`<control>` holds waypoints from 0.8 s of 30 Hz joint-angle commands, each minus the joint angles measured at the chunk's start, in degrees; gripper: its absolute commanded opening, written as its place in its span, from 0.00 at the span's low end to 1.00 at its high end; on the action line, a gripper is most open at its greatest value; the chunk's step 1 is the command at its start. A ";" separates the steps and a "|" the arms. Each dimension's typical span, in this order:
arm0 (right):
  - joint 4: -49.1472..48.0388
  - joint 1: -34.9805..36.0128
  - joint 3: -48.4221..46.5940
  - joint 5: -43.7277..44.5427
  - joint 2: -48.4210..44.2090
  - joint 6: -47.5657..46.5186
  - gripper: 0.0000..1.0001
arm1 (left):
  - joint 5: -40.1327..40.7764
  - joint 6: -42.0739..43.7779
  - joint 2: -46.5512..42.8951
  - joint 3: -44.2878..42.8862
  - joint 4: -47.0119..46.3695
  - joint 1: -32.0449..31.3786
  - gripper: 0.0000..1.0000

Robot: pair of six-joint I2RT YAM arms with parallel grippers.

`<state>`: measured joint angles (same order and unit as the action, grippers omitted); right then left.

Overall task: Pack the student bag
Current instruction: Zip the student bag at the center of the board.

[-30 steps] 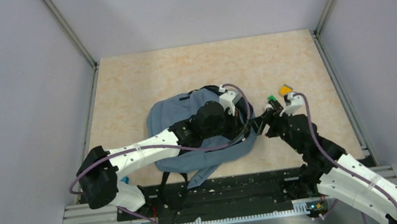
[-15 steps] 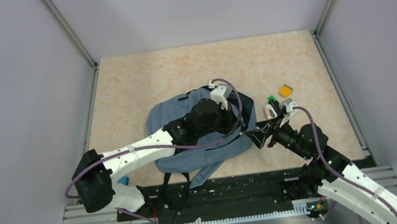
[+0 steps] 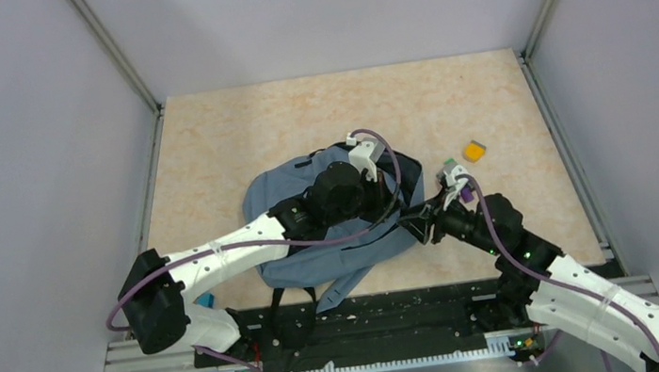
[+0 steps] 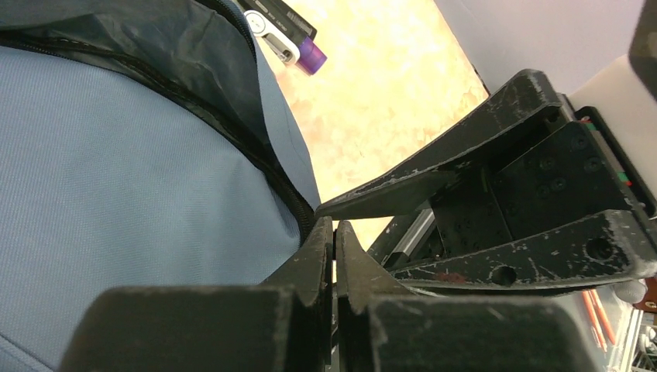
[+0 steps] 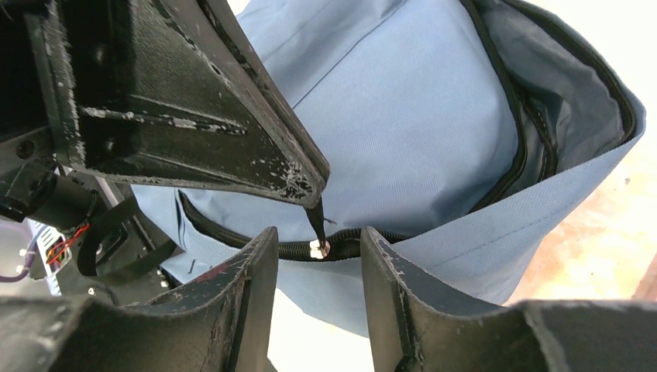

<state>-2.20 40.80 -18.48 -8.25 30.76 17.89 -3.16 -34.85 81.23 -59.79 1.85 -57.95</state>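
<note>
The student bag (image 3: 270,198) lies at the table's near middle, grey-blue, its main zipper partly open and dark lining showing (image 5: 573,93). My left gripper (image 3: 398,217) reaches over the bag to its right edge. It is shut (image 4: 334,225) on the black zipper pull (image 5: 315,219), which hangs from its fingers (image 5: 232,139) down to the silver slider (image 5: 318,248). My right gripper (image 3: 418,228) meets it from the right. It is open (image 5: 319,236), its two fingers standing either side of the slider without touching it. Its fingers (image 4: 442,170) cross the left wrist view.
A small orange block (image 3: 473,149) lies on the table right of the bag. Something white with a purple tip (image 4: 290,43) shows just past the bag's edge. Black straps (image 3: 275,311) trail over the near table edge. Metal frame rails (image 3: 564,157) border the table.
My right gripper has swung left from beside the small items to the bag's zipper, and its jaws have narrowed. The left gripper stays shut and has shifted slightly back.
</note>
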 commanded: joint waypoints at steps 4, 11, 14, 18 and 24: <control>-7.01 0.94 -2.42 0.09 0.44 -2.67 0.41 | -0.77 -1.00 -2.62 -2.52 -4.22 0.54 0.00; -8.93 1.39 -1.44 1.73 1.31 -3.62 0.29 | -1.70 -1.59 -2.05 -2.48 -4.57 0.48 0.00; -10.10 1.47 -0.88 2.32 1.36 -3.65 0.24 | -1.81 -1.86 -1.88 -2.14 -4.79 0.48 0.00; -11.28 1.49 -0.27 2.72 1.88 -3.37 0.14 | -1.87 -1.84 -1.78 -1.93 -5.20 0.53 0.00; -12.17 1.50 0.39 6.29 4.20 -2.98 0.00 | -3.24 -1.00 -1.87 -0.95 -8.33 0.52 0.00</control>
<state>-9.34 41.89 -18.37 -5.78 33.56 15.44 -4.58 -36.03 81.23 -59.79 1.37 -57.39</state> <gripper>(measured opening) 0.028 0.012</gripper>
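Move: The zipper pull, still held in the left hand's shut fingertips, hangs just under and right of them. From the right hand it stands between the open fingers, roughly 1 cm ahead, 1 cm left and 1 cm up. The slider sits some 2 cm below the pull, and the bag's open mouth is about 11 cm ahead of the right hand, 7 cm lower. The purple-capped stick lies about 9 cm ahead and 14 cm right of that hand, on the table. Upward first, by roughly 1.5 cm, and about 1 cm forward, the right hand eases in under the left fingertips, its fingers tipping up some 5 degrees. Its half-open fingers then draw almost shut, pinching the zipper pull just below the left tips. The left hand stays nearly in place, shut and keeping its hold on the pull. ##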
